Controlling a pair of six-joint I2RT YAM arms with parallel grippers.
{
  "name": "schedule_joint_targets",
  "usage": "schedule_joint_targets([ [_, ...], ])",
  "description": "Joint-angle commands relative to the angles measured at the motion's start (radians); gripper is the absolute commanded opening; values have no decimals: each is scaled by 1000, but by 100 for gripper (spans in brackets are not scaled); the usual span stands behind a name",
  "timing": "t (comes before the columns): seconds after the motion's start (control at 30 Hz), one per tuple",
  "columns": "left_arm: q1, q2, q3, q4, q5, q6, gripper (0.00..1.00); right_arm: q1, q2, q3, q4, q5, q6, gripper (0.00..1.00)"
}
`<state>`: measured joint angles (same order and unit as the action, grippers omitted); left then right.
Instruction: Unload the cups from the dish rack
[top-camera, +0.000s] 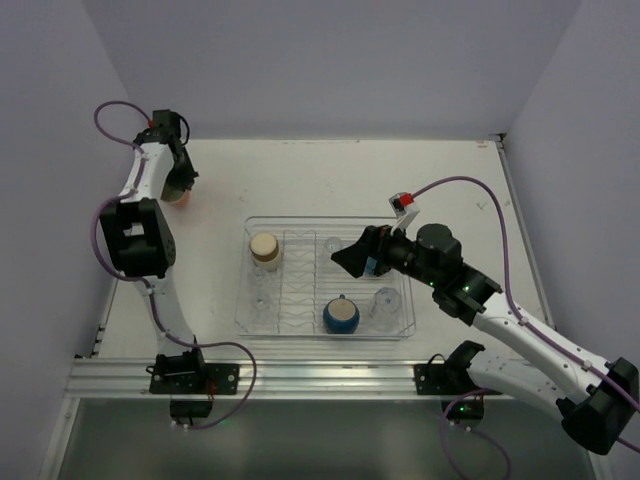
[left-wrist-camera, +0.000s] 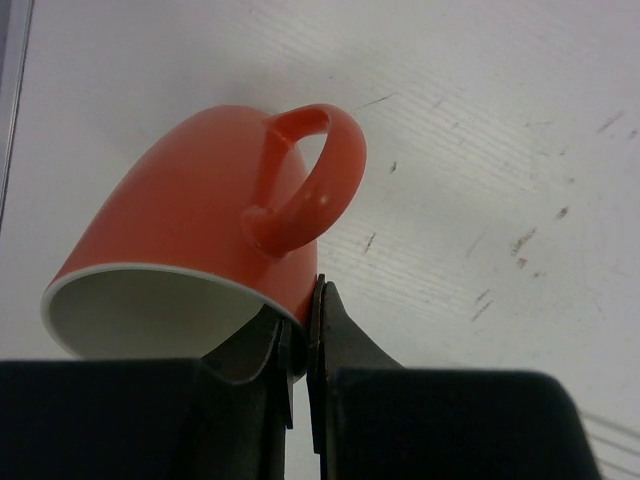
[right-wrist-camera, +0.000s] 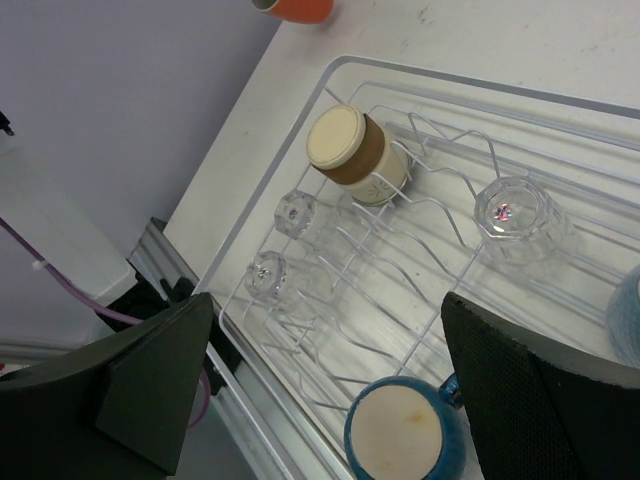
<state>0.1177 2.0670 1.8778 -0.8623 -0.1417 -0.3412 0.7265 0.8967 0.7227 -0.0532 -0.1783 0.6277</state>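
My left gripper (top-camera: 181, 186) is at the far left of the table, shut on the rim of the orange mug (top-camera: 180, 196). In the left wrist view the mug (left-wrist-camera: 200, 200) is tilted, handle up, with one finger inside and one outside the rim at my gripper (left-wrist-camera: 303, 325). My right gripper (top-camera: 352, 258) hovers open over the dish rack (top-camera: 325, 334). In the right wrist view, wide-open fingers (right-wrist-camera: 150, 390) frame the dark blue cup (right-wrist-camera: 400, 432), the tan-cream cup (right-wrist-camera: 352, 150), clear tumblers (right-wrist-camera: 510, 214) and a light blue mug (right-wrist-camera: 628, 315) at the right edge.
White walls close in the table at the back and both sides. A metal rail (top-camera: 300, 378) runs along the near edge by the arm bases. Two small tumblers (right-wrist-camera: 293, 212) lie in the rack's left rows. The orange mug also shows at the top of the right wrist view (right-wrist-camera: 297, 8).
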Motion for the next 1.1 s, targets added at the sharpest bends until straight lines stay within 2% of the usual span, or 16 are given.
schedule_joint_targets([
  [0.0,16,16,57,-41,-15,48,0,7,-7,7,13,-9,-16,99],
  [0.3,16,-1,27,-75,-10,79,0,14,25,27,12,-16,-5,99],
  [0.63,23,54,60,-115,42,87,1,33,82,69,9,-16,1,99],
  [0.7,25,58,60,-109,33,84,14,34,90,72,7,-9,-2,99],
  [0.73,25,53,60,-106,22,80,29,33,93,73,7,-6,-3,99],
  [0.77,25,47,58,-103,1,77,37,33,96,75,4,-4,-5,99],
  [0.8,25,38,52,-87,-7,77,49,34,99,78,4,-1,-9,99],
  [0.9,25,5,44,-66,-32,73,61,36,107,87,0,-3,-14,99],
  [1.07,25,-36,40,-46,-48,67,66,39,102,96,-11,7,-25,99],
])
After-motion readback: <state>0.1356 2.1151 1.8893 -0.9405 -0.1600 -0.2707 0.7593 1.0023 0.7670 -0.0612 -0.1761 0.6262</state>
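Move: The orange mug is already in the left fingers, held by its rim: its middle lies about 5 cm to the hand's left, 1 cm ahead and 4 cm below. The set-down spot on the table is some 12 cm below, 4 cm left and 1 cm back; the beige mug in the rack is about 22 cm right, 12 cm back and 7 cm lower. From the right hand, the set-down spot lies roughly 54 cm left, 26 cm ahead and 25 cm down. The orange mug, still pinched at its rim, is lowered about 3 cm and drawn back some 2 cm by the left hand as the wrist tips about 10 degrees, fingertips towards the base, to stand it on the table. The hand pauses, then opens wide and lets go of the rim, rising barely a centimetre and easing left. The right hand, open and empty, drifts about 2 cm left and slightly down over the rack. ##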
